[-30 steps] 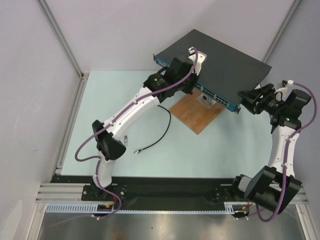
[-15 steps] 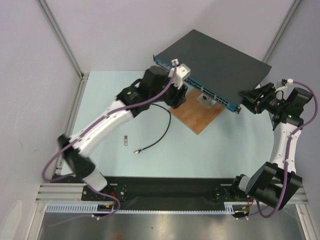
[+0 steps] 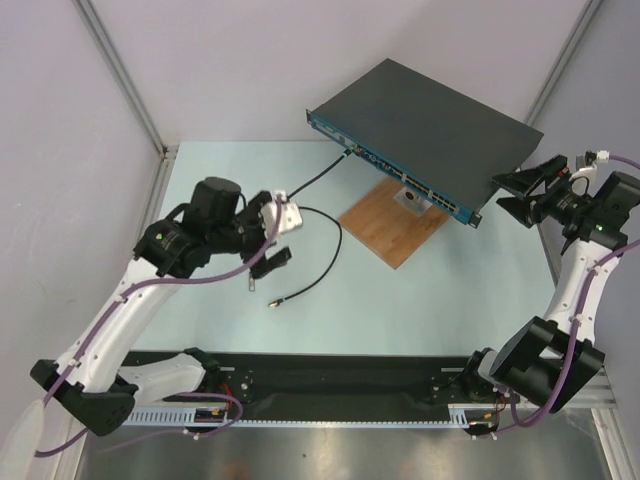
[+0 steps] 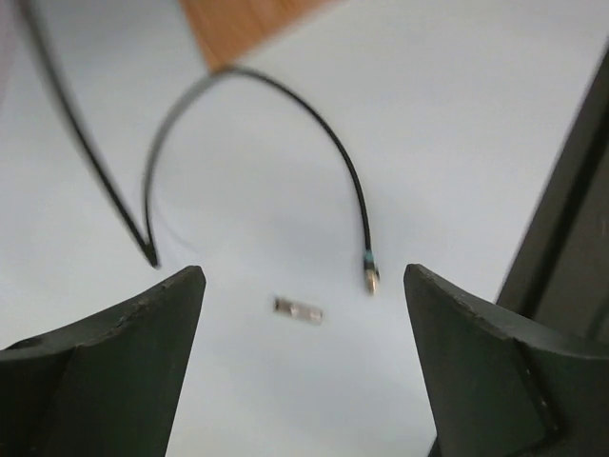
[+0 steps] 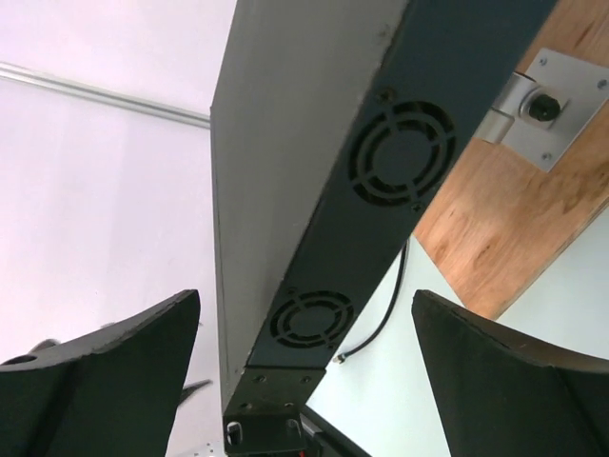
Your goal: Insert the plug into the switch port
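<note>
The switch (image 3: 430, 115), a flat box with a black top and a blue front face (image 3: 400, 180), stands at the back. A thin black cable (image 3: 335, 235) runs from a port near the left end of that face, where its plug (image 3: 351, 154) sits. The cable loops over the table to a free metal-tipped end (image 3: 272, 300) (image 4: 369, 276). My left gripper (image 3: 275, 256) (image 4: 303, 276) hovers open and empty over the table, well left of the switch. My right gripper (image 3: 512, 193) (image 5: 306, 297) stands open just off the switch's right end (image 5: 381, 171), its fingers on either side without touching it.
A brown wooden board (image 3: 392, 225) (image 5: 514, 219) with a metal bracket (image 5: 538, 105) lies under the switch's front. A small metal piece (image 3: 253, 282) (image 4: 298, 310) lies on the table near the cable's free end. Walls stand left, behind and right of the table.
My left gripper let go at the switch's front, opened, and pulled back left and toward the near edge. The plug stays in the port. My right gripper opened wider and drew slightly right.
</note>
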Controlling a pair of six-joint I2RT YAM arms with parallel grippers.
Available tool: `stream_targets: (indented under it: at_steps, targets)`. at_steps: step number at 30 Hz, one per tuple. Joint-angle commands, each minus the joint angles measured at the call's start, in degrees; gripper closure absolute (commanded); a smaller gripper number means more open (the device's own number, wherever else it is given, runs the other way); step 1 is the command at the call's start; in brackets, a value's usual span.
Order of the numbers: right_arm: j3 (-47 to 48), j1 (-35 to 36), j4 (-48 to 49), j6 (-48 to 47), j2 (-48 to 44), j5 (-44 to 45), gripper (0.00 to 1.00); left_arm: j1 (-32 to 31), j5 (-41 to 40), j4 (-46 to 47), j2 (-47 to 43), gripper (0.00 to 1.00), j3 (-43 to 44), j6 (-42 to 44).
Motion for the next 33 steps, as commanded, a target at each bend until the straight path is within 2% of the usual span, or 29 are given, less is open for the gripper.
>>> stream_targets:
  at_steps: [1, 5, 8, 9, 12, 15, 20, 23, 33]
  targets:
    - [4.92, -1.4, -6.98, -9.0, 1.17, -3.28, 0.0, 0.69, 2.69, -14.95, -0.4, 0.09, -3.87, 20.78]
    - [9.14, -3.16, -17.59, -17.44, 2.93, -5.13, 0.0, 1.57, -2.05, -20.23, 0.56, 0.09, -8.0, 31.51]
    - [11.17, -4.56, -23.32, -22.72, 3.81, -6.36, 0.0, 4.45, -2.42, -18.67, 0.74, 0.12, -13.43, 43.01]
    - [11.43, -4.83, -24.13, -23.34, 3.81, -6.79, 0.0, 5.52, -1.63, -18.22, 0.48, 0.13, -14.68, 51.75]
    - [12.22, -5.62, -26.33, -24.84, 3.81, -7.32, 0.0, 8.86, 0.66, -14.45, 0.74, 0.12, -18.9, 66.1]
    - [13.01, -6.06, -27.47, -25.28, 3.99, -8.2, 0.0, 9.39, 1.19, -11.98, 5.82, 0.11, -19.44, 72.99]
    - [13.81, -6.94, -29.93, -27.03, 4.43, -8.47, 0.0, 9.66, 0.4, -11.63, 18.63, 0.1, -13.83, 77.23]
    - [13.98, -7.64, -31.86, -28.88, 4.69, -8.29, 0.0, 9.92, -0.74, -10.4, 23.05, 0.12, -13.19, 81.0]
    - [15.04, -8.96, -36.62, -32.92, 7.59, -8.03, 0.0, 12.38, -4.35, -2.32, 30.35, 0.14, -15.83, 85.41]
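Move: The last transceiver module lies on the table about 28 cm below the left hand, some 8 cm to its left and 2 cm ahead. The cable's loose plug rests on the table too, about 6 cm nearer the base than the module and 6 cm to the module's right. The cable's sharp bend is some 17 cm beyond the module and 2 cm to its right. From the right hand the module is about 63 cm left, 8 cm back and 30 cm lower. Down towards the transceiver module goes the open left hand, sinking some 23 cm: it first swings left and a little back, then comes forward as the drop slows. On the way the fingers turn clockwise and tip from slanting rightward to nearly straight down, staying wide and touching nothing yet. The right hand, still open, backs off about 4 cm, back and right, from the switch's side. ##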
